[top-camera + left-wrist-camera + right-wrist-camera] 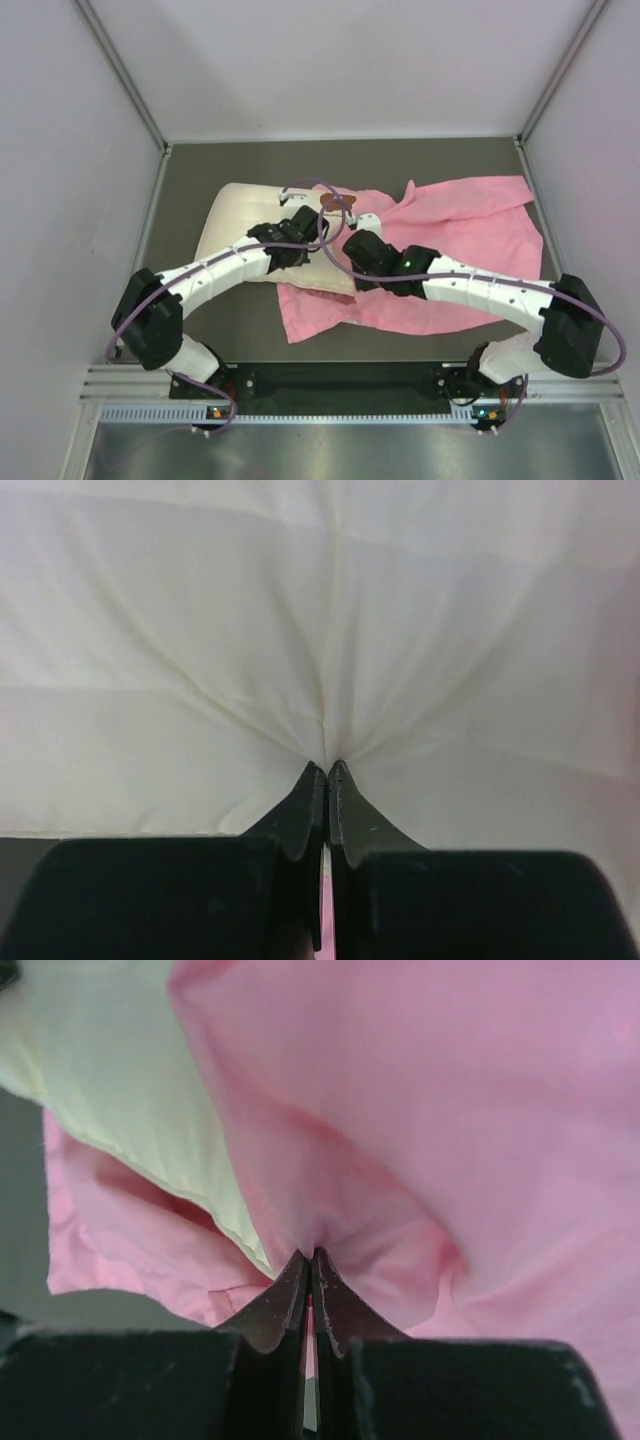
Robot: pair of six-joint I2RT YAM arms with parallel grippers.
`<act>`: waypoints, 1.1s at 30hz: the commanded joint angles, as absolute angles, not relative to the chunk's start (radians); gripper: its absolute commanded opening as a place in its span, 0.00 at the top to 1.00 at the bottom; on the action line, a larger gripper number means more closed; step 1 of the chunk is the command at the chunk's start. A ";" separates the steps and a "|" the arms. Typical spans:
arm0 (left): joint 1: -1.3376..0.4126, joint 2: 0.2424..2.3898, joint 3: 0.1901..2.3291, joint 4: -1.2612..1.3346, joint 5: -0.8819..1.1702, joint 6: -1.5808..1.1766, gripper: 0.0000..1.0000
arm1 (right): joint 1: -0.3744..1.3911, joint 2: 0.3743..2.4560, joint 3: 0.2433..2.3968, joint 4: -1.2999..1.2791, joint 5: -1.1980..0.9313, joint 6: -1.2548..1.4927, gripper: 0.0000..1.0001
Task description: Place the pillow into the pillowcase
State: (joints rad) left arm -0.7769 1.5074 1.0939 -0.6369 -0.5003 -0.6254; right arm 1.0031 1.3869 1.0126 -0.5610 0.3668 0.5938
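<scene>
The cream-white pillow (240, 225) lies left of centre on the table, its right end tucked into the pink pillowcase (460, 225), which spreads to the right. My left gripper (300, 222) is shut on a pinch of the pillow's fabric (320, 630); creases fan out from the fingertips of the left gripper (326, 765). My right gripper (358, 240) is shut on a fold of the pillowcase (450, 1110) at its open edge, right beside the pillow's corner (130, 1090); in the right wrist view the gripper (308, 1253) has pink cloth bunched at its tips. A brown print (333, 203) shows at the pillow's far edge.
The dark table (250, 160) is walled by pale panels on the left, back and right. A metal rail (330, 385) with both arm bases runs along the near edge. Purple cables (320, 200) loop over the two wrists.
</scene>
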 commanded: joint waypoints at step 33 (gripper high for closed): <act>-0.853 1.183 0.972 -0.613 -0.336 -0.654 0.31 | 0.842 1.216 1.012 -0.376 0.024 0.591 0.61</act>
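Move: The left gripper already pinches the pillow's top; the pillowcase mouth is about 7 cm to its right and 2 cm ahead, roughly 3 cm lower. The right gripper already pinches the mouth's edge, with the pillow's near right corner about 1 cm back and 1 cm left, some 3 cm below. From this hand the case's lower flap lies some 9 cm left and 6 cm back, the bear print 17 cm ahead and 3 cm left. Pull the pinched case edge about 10 cm left and 3 cm up with the right gripper, over the pillow's near right corner, rolling its left side up some 20 degrees; then open and draw off to the right, rising. Meanwhile bring the left gripper, still gripping the pillow, up 5 cm, back and a little right, then keep backing while sinking, and open. ##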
